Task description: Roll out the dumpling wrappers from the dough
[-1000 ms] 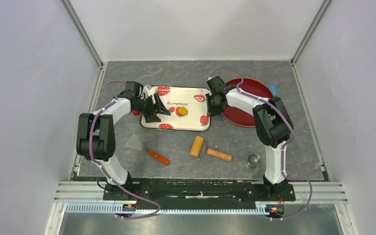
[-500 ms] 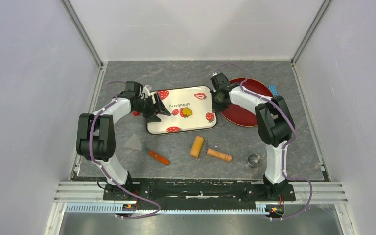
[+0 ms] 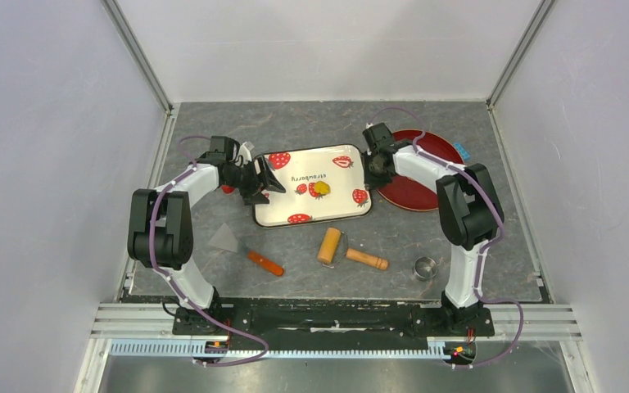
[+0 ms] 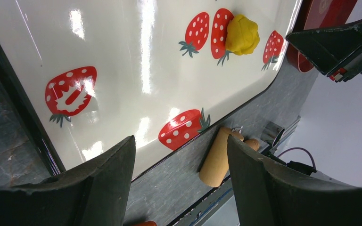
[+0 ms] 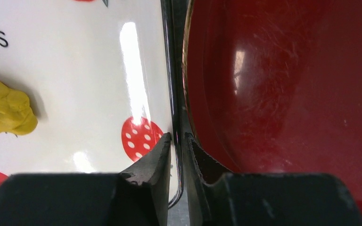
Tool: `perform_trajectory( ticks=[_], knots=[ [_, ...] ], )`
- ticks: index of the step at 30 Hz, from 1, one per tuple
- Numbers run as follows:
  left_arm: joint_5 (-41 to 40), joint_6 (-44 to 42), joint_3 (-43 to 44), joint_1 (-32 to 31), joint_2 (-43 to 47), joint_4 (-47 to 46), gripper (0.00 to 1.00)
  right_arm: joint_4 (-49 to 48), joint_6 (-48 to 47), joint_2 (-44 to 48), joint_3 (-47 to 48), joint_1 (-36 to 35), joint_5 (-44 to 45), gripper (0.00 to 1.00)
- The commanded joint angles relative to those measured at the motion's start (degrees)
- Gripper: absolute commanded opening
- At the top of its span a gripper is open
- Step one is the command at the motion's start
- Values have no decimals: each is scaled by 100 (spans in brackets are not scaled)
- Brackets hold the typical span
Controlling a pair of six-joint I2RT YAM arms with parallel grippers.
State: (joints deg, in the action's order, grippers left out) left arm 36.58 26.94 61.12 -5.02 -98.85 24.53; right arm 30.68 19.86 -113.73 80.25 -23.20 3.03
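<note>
The dough (image 3: 321,189) is a bright-yellow lump lying on the white strawberry-print tray (image 3: 328,206). It also shows in the left wrist view (image 4: 242,34) and the right wrist view (image 5: 4,113). My right gripper (image 3: 374,173) is shut on the tray's right rim (image 5: 172,84), its fingertips (image 5: 178,139) pinching the black edge. My left gripper (image 3: 266,182) is open and empty, hovering over the tray's left near corner (image 4: 122,70) with the jaws wide apart (image 4: 180,143). No flat round wrappers are in view.
A red plate (image 3: 409,196) touches the tray's right side (image 5: 287,84). A tan wooden roller (image 3: 329,245) lies in front of the tray (image 4: 217,157). A metal ring cutter (image 3: 425,267) sits front right. A scraper with an orange handle (image 3: 229,239) lies front left.
The tray has slid to the right and turned slightly, drawn by my right gripper on its rim. The dough rode along with it. My left arm has stayed put.
</note>
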Motion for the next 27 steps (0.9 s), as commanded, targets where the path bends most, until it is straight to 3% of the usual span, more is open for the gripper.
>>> perform_trajectory(
  ticks=[1, 9, 14, 22, 27],
  knots=[
    [133, -296, 146, -25, 220, -142, 75, 195, -101, 561, -202, 35, 58, 19],
    [109, -277, 95, -34, 184, -124, 75, -64, -33, 1572, -971, 40, -133, 24],
    [-32, -311, 70, -239, 191, -57, 75, -361, 272, 2594, -1819, 36, -250, 37],
    [-467, -119, -52, -1394, 373, 227, 75, -1124, 936, 4127, -3448, 161, -533, 46],
    [-1073, 427, -199, -2479, 967, 280, 75, -1180, 985, 4450, -3621, 520, -954, 48]
  ],
)
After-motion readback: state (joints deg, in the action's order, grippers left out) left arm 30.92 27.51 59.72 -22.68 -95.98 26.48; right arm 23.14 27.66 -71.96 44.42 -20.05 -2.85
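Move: My right hand is at the tray's right rim, the rim between its nearly shut fingertips. The roller's handle lies about 22 cm back and 1 cm left; the wooden roller 18 cm back and 12 cm left, the plate 9 cm ahead and 13 cm right, all slightly lower. From my empty left hand the roller lies about 12 cm back, 14 cm right and 5 cm below; the dough is 8 cm ahead, 11 cm right, the spatula handle 17 cm back, 2 cm left. I open my right fingers to about half, come free of the tray rim and draw back some 12 cm, rising about 6 cm and drifting right, the wrist tilting a little, towards the roller's handle. Halfway through, my open left hand starts too, low over the tray, about 8 cm right and 6 cm back towards the wooden roller, turning some 15 degrees clockwise. ##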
